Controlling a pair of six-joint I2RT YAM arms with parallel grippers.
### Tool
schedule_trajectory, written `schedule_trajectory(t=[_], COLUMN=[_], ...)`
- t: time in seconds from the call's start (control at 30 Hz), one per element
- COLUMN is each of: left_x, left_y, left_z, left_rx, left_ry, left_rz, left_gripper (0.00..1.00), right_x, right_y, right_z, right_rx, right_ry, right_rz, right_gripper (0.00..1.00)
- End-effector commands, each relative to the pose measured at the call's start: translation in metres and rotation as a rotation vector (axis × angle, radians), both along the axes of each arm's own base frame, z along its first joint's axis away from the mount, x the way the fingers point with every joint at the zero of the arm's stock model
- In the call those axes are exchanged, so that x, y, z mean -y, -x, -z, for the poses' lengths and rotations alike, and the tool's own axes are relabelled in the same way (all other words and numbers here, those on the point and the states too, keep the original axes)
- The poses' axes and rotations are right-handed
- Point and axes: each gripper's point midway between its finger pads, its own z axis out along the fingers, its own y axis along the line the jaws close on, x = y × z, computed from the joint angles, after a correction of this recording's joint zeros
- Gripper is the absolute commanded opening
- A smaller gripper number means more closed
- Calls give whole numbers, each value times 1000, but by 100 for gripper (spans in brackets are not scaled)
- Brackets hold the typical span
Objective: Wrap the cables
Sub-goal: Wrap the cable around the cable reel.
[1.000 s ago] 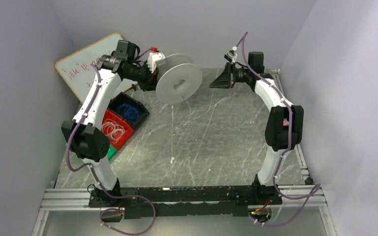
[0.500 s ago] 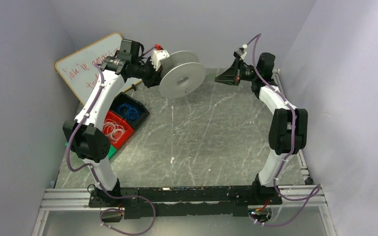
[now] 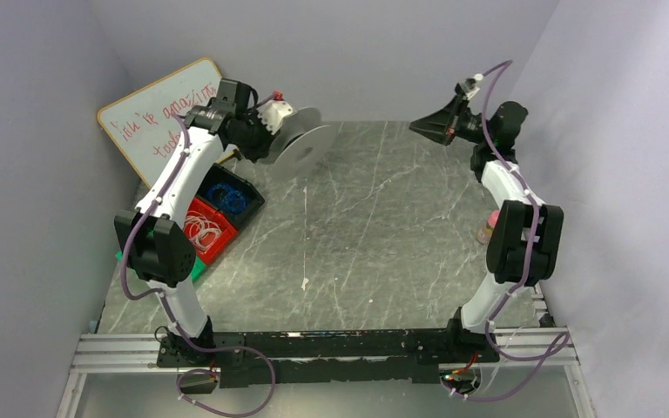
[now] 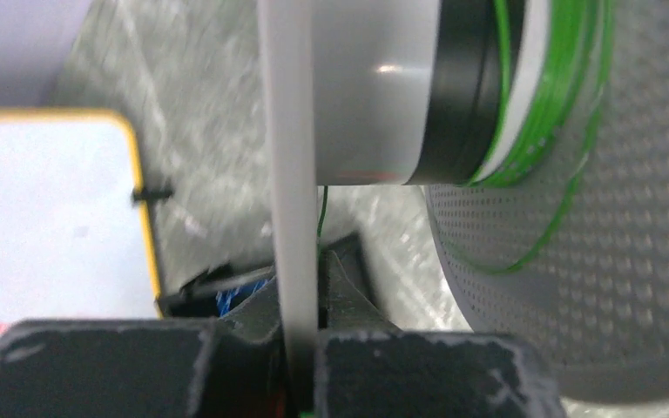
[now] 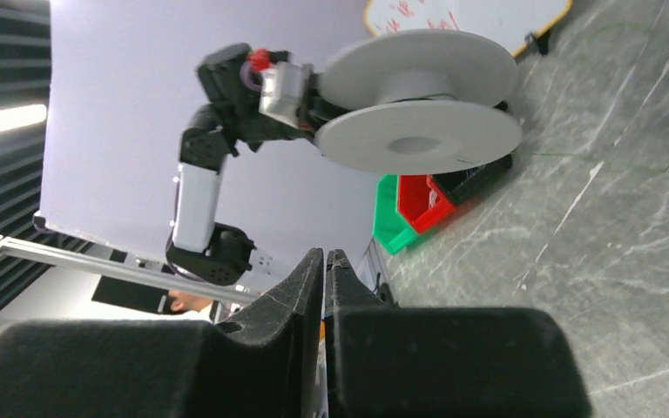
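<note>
My left gripper is raised at the back left, shut on the flange of a white spool. In the left wrist view the flange runs straight between the jaws of the left gripper. Thin green cable is wound on the hub against the far flange, with one loose loop. My right gripper hangs high at the back right, well apart from the spool. Its jaws stand almost together at the right gripper's tips, and nothing shows between them. A faint green strand trails over the table below the spool.
A whiteboard leans in the back left corner. Below it are a black bin with blue coils, a red bin with whitish coils and a green bin. A small pink object stands by the right arm.
The right arm has swung right and back, away from the spool. The left arm has drawn the spool left and turned it nearly edge-on to the top camera.
</note>
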Motion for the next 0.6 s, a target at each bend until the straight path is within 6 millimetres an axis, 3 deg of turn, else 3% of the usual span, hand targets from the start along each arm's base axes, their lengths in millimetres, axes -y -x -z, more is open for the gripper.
schedule_trajectory(t=[0.0, 0.13, 0.27, 0.47, 0.57], left_x=[-38, -28, -13, 23, 36], left_y=[-12, -10, -5, 5, 8], left_z=[-9, -14, -27, -69, -93], left_rx=[61, 56, 45, 41, 41], left_ry=[-102, -63, 27, 255, 349], left_rz=[-134, -108, -81, -26, 0], left_gripper=[2, 2, 2, 2, 2], right_x=[8, -4, -25, -62, -70], right_y=[13, 20, 23, 26, 28], right_z=[-41, -35, -16, 12, 26], right_rx=[131, 208, 356, 635, 675], right_ry=[-27, 20, 120, 335, 348], right_rz=[36, -10, -22, -39, -83], right_gripper=[8, 8, 13, 28, 36])
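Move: My left hand already holds the big reel by one flange's rim; its middle, with the green cable on the drum, is about 7 cm to that hand's right, 4 ahead and 4 below. The black box stands roughly 11 cm left of my left hand and 7 back, some 23 cm down, the red box about 16 left and 16 back. From my empty right hand the reel's middle is some 21 cm left, 3 ahead and 11 lower. After a small lift, I bring my right hand back left towards the reel, about 7 cm, sinking some 4 cm and drawing back a little, while its fingers part from nearly shut and the wrist swings round some 30 degrees. My left hand keeps its pinch on the flange and sways the reel about 4 cm left and slightly down, then right again, ending nearly where it began. ##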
